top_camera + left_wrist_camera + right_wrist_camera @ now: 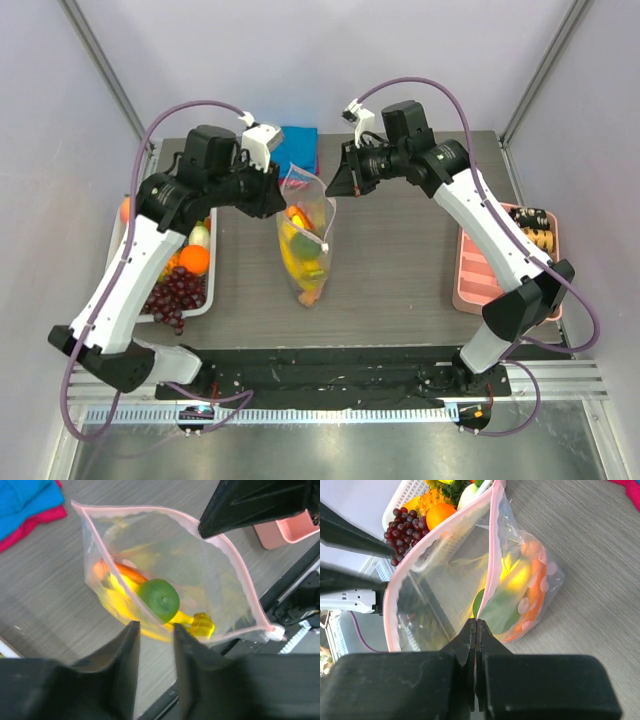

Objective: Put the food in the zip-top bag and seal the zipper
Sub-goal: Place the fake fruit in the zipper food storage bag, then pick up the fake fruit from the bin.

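The zip-top bag (306, 250) stands mid-table with its mouth open and facing up. Inside it lie a green round piece (159, 600), yellow banana-like pieces (125, 597) and an orange carrot piece (127, 571). My right gripper (476, 623) is shut on the pink zipper strip (493, 545) at the mouth's right side and holds it up; it also shows in the top view (333, 190). My left gripper (154, 630) is open and empty just above the mouth's left side (272, 203). The zipper's white end (276, 630) hangs free.
A white basket (118, 240) at the left holds an orange (195, 260), a grape bunch (178, 292) and other pieces. A pink compartment tray (480, 285) sits at the right edge. A folded blue-and-red cloth (298, 148) lies behind the bag.
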Controlling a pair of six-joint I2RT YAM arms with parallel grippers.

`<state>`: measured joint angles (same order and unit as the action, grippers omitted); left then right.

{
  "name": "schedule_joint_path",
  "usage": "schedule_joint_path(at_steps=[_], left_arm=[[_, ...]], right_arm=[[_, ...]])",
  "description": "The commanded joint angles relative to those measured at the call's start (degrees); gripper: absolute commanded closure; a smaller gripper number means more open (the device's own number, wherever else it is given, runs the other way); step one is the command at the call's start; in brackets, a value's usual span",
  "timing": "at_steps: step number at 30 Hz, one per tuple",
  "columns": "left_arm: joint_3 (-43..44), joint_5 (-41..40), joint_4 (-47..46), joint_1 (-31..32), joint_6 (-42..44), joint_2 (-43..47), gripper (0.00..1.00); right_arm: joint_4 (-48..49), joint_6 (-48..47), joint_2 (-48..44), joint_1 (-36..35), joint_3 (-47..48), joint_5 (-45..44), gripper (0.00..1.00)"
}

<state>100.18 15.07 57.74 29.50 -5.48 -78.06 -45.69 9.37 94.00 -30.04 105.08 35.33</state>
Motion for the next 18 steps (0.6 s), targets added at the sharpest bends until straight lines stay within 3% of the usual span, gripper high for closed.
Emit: schedule_joint_path(at_steps=[1, 3, 4, 9, 11, 16, 18], left_arm=[[-5.9, 1.6, 1.0, -2.1, 2.3, 6.1, 0.3], [-8.8, 0.8, 0.2, -4.1, 2.5, 9.2, 0.03], [-9.7, 0.8, 0.8, -7.4, 2.6, 11.2, 0.0], [-15.5, 2.6, 7.0, -18.5, 11.2, 16.3, 0.0], [-18.9, -0.6, 9.7, -22.5, 14.3, 16.5, 0.0], [-20.3, 6.0, 16.4, -36.8, 28.5, 8.8, 0.0], [-18.5, 6.2, 18.6, -38.5, 31.8, 6.0, 0.0]], right_arm=[[1.7, -0.5, -2.9, -0.3, -0.2, -0.9, 0.99], [1.7, -0.4, -3.2, -0.3, -0.4, -0.2, 0.99], [1.7, -0.4, -3.3, -0.3, -0.6, 0.0, 0.99], [1.7, -0.8, -3.8, -0.5, -1.6, 0.6, 0.99], [1.8, -0.8, -3.8, -0.6, -1.9, 0.7, 0.99], [1.8, -0.8, -3.6, -1.0, -1.5, 0.5, 0.99], [1.8, -0.8, -3.6, -1.0, -1.4, 0.4, 0.99]])
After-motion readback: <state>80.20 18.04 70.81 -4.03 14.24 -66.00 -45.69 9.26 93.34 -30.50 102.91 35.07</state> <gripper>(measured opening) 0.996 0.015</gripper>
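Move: The orange in the fruit tray lies about 22 cm to the left of the left gripper, some 6 cm back and 29 cm below; from the right gripper it is about 32 cm left, 9 cm back and 28 cm below. The grapes sit roughly 7 cm back of the orange and 3 cm farther left; the pale vegetable stands about 5 cm ahead of it. The bag mouth is just 5 cm to the left gripper's right, about level with it. Open the left gripper wide at the bag's rim and swing it away from the bag, some 18 cm left towards the orange and grapes, sinking about 10 cm with a slight draw back, faster as you go. Turn the wrist about 20 degrees counter-clockwise and tip the fingers further down late in the swing. Keep the right gripper shut on the bag's rim, nearly still. ##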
